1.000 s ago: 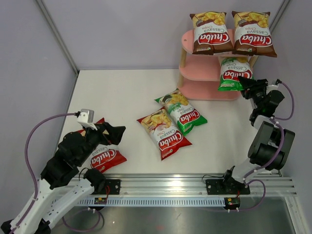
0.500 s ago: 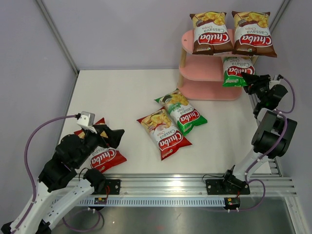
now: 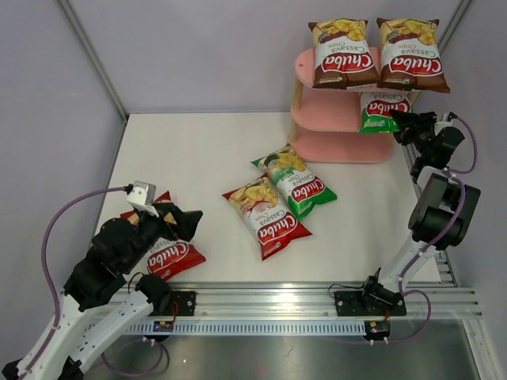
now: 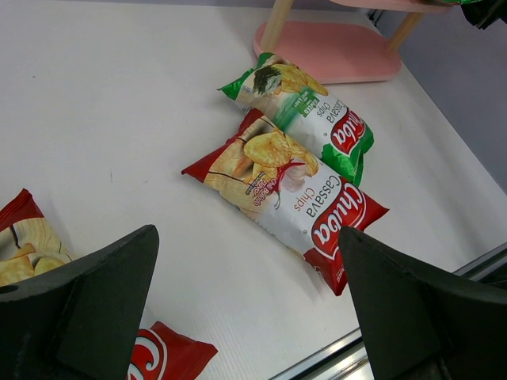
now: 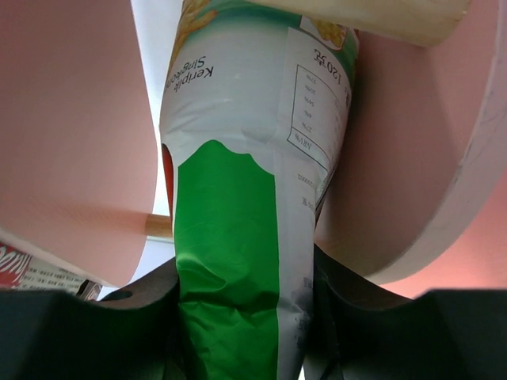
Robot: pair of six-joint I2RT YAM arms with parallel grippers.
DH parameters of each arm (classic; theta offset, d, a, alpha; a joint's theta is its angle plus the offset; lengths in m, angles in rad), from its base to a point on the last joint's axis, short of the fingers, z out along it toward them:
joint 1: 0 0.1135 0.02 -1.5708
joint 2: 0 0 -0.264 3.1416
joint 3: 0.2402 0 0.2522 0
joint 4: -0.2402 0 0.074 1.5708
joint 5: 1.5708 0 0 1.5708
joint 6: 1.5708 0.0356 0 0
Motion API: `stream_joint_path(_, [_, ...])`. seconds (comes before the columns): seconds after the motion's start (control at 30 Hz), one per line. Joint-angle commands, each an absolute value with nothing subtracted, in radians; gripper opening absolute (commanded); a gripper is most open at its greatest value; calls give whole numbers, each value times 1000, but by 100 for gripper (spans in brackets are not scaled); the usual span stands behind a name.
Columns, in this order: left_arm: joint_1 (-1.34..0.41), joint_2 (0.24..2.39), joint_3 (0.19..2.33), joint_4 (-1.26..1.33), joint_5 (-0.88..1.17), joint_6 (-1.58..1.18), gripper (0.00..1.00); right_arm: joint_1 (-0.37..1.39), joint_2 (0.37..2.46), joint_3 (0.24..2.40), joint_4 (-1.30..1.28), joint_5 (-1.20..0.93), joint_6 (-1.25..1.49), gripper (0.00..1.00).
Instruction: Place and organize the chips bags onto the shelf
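Two brown chips bags (image 3: 343,54) (image 3: 410,54) lie side by side on the top board of the pink shelf (image 3: 341,146). My right gripper (image 3: 398,123) is shut on a green chips bag (image 3: 383,111), which reaches in over the middle board. In the right wrist view that green bag (image 5: 245,198) fills the gap between both fingers (image 5: 142,309), with pink boards (image 5: 71,142) on either side. On the table lie another green bag (image 3: 297,182) and a red bag (image 3: 267,218), touching. My left gripper (image 3: 186,218) hangs open over a second red bag (image 3: 170,253).
The shelf stands at the back right, close to the right wall. A metal rail (image 3: 317,305) runs along the near edge. In the left wrist view the green bag (image 4: 317,119), the red bag (image 4: 293,194) and the shelf's bottom board (image 4: 333,55) lie ahead.
My right gripper has carried the green bag back from the shelf's front edge in over the middle board. The left arm has barely shifted.
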State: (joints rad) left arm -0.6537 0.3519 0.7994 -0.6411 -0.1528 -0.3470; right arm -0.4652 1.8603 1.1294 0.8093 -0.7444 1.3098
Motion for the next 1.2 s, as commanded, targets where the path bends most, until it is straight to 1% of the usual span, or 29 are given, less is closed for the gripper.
stream_joint_path(0.0, [-653,339,793,-614,-140,-333,99,-459,1879,1178,792,-736,1305,47])
stream_joint_path(0.17, [-653,337,795,-617,-140,-334,99,-460,1841,1129,787,-713,1284,52])
stream_joint_path(0.3, [-653,336,793,-618,-135,-336,99,-460,1825,1109,796,-715,1290,69])
stream_joint_path(0.37, [-653,334,795,-618,-135,-337,99,-460,1815,1104,789,-712,1292,69])
stream_joint_path(0.4, [-653,334,793,-617,-135,-339,99,-460,1800,1103,775,-710,1284,70])
stream_joint_path(0.5, [-653,334,793,-617,-127,-342,99,-468,1764,1092,761,-700,1281,86])
stream_joint_path(0.53, [-653,336,793,-615,-127,-344,99,-468,1760,1091,758,-698,1282,99])
stream_joint_path(0.73, [-653,383,811,-617,-124,-385,99,-483,1703,1054,736,-709,1289,100])
stream_joint_path(0.9, [-653,460,815,-580,-117,-494,99,-499,1626,1028,612,-692,1224,100])
stream_joint_path(1.07, [-653,564,804,-485,-29,-545,99,-509,1609,1045,522,-693,1177,100])
stream_joint_path(1.17, [-653,584,801,-453,-8,-557,99,-511,1611,1049,491,-687,1192,99])
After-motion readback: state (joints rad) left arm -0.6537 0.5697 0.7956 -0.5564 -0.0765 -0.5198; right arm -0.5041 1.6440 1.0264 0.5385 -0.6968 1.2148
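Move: The right hand still holds a green bag at the right end of the middle shelf, the bag's middle about 6 cm ahead, 4 left and 3 above; the two brown bags stand some 8 ahead and 24 above, one in line, one 20 left. From the left hand, the centre red bag lies about 15 ahead, 19 right and 25 below, the table green bag 29 ahead and 30 right, the near red bag 5 ahead and 11 left. The right hand dips a little over 1 cm with the green bag's lower end at the middle shelf while its fingers open from about half to wide, then comes up again and backs about 4 cm straight away from the shelf, tipping slightly down. Late on, the empty, wide-open left hand sets off to its right, down and forward, about 5 cm altogether towards the centre red bag, tilting its fingers some 12 degrees down. ##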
